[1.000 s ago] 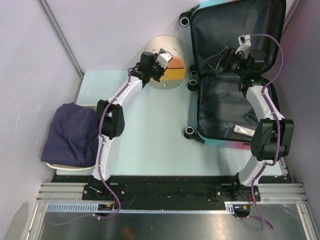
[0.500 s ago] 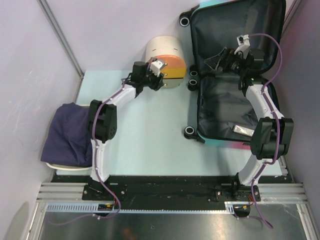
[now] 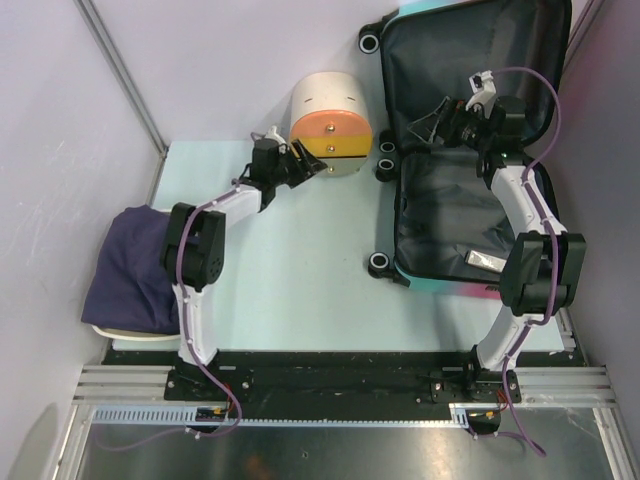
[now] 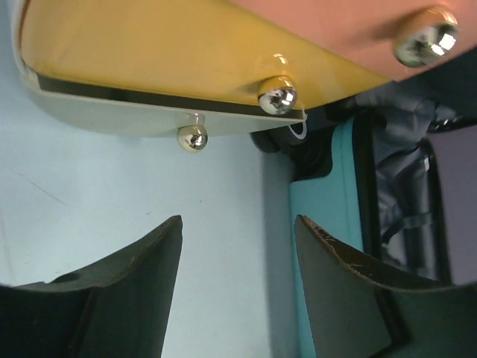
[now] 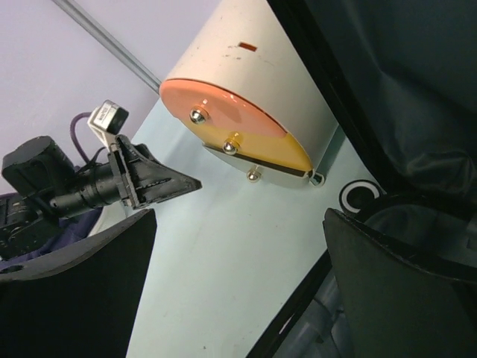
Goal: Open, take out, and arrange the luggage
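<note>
The luggage (image 3: 455, 215) lies open at the right of the table, its lid (image 3: 470, 45) propped against the back wall and the dark grey lining showing. Its lining (image 5: 402, 82) appears in both wrist views, its teal edge only in the left. My left gripper (image 3: 306, 161) is open and empty, just left of the cream cylindrical box (image 3: 331, 125) and short of its drawer knobs (image 4: 277, 95). My right gripper (image 3: 430, 122) hovers open and empty over the luggage's hinge side, facing the box (image 5: 246, 112).
A dark blue cloth (image 3: 140, 265) lies on a white tray at the left edge. A small silvery item (image 3: 488, 262) rests in the luggage's lower half. Black luggage wheels (image 3: 386, 160) stand between the box and the shell. Walls close in behind and on both sides.
My left gripper has opened and drawn back to the left, off the box's drawer face. The box sits in about the same place. My right arm has hardly moved.
</note>
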`<control>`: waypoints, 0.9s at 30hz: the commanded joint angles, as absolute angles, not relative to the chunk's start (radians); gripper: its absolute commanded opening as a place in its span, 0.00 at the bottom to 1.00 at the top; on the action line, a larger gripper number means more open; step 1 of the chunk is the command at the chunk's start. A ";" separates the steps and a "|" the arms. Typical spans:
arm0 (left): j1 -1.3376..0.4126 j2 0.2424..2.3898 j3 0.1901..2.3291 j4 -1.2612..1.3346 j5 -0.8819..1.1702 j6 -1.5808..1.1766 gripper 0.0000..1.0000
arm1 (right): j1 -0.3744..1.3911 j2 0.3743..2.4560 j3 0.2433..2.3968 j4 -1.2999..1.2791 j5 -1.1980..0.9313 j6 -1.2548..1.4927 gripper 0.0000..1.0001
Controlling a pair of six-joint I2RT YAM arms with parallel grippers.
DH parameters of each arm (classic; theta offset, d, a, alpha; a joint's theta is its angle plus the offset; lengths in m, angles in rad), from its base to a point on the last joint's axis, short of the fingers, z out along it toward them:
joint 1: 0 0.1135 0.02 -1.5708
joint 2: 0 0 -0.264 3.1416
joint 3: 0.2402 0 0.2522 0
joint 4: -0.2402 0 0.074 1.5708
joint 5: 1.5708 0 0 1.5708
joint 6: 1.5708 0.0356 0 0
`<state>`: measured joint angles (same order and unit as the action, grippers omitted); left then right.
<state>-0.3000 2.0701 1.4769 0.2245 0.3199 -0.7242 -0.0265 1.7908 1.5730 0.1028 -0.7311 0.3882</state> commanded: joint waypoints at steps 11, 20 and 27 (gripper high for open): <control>-0.334 2.316 1.666 0.416 0.305 -1.074 0.54 | -0.051 1.799 1.696 -0.142 -0.700 0.238 0.99; -0.330 2.444 1.796 0.460 0.304 -1.095 0.48 | -0.060 1.847 1.790 -0.287 -0.675 0.173 0.99; -0.319 2.456 1.784 0.462 0.290 -1.132 0.40 | -0.061 1.899 1.879 -0.360 -0.666 0.132 0.99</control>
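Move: The bottom drawer's knob lies about 7 cm ahead of the left gripper, 4 cm to its right and 6 cm lower. The middle drawer's knob is some 6 cm straight above that one, and the suitcase's near caster stands roughly 13 cm to the right of the bottom knob, about level with it. From the right gripper, the bottom knob is about 9 cm ahead, 21 cm left and 23 cm below. Bring the left gripper down and forward-right to the bottom drawer's knob: sink about 6 cm first, then reach ahead, some 7 cm forward in all, rolling its left side down about 15 degrees. Narrow the fingers partway without shutting them, tips right up at the knob. Ease the right gripper, wide open, about 3 cm right and 2 cm down. ##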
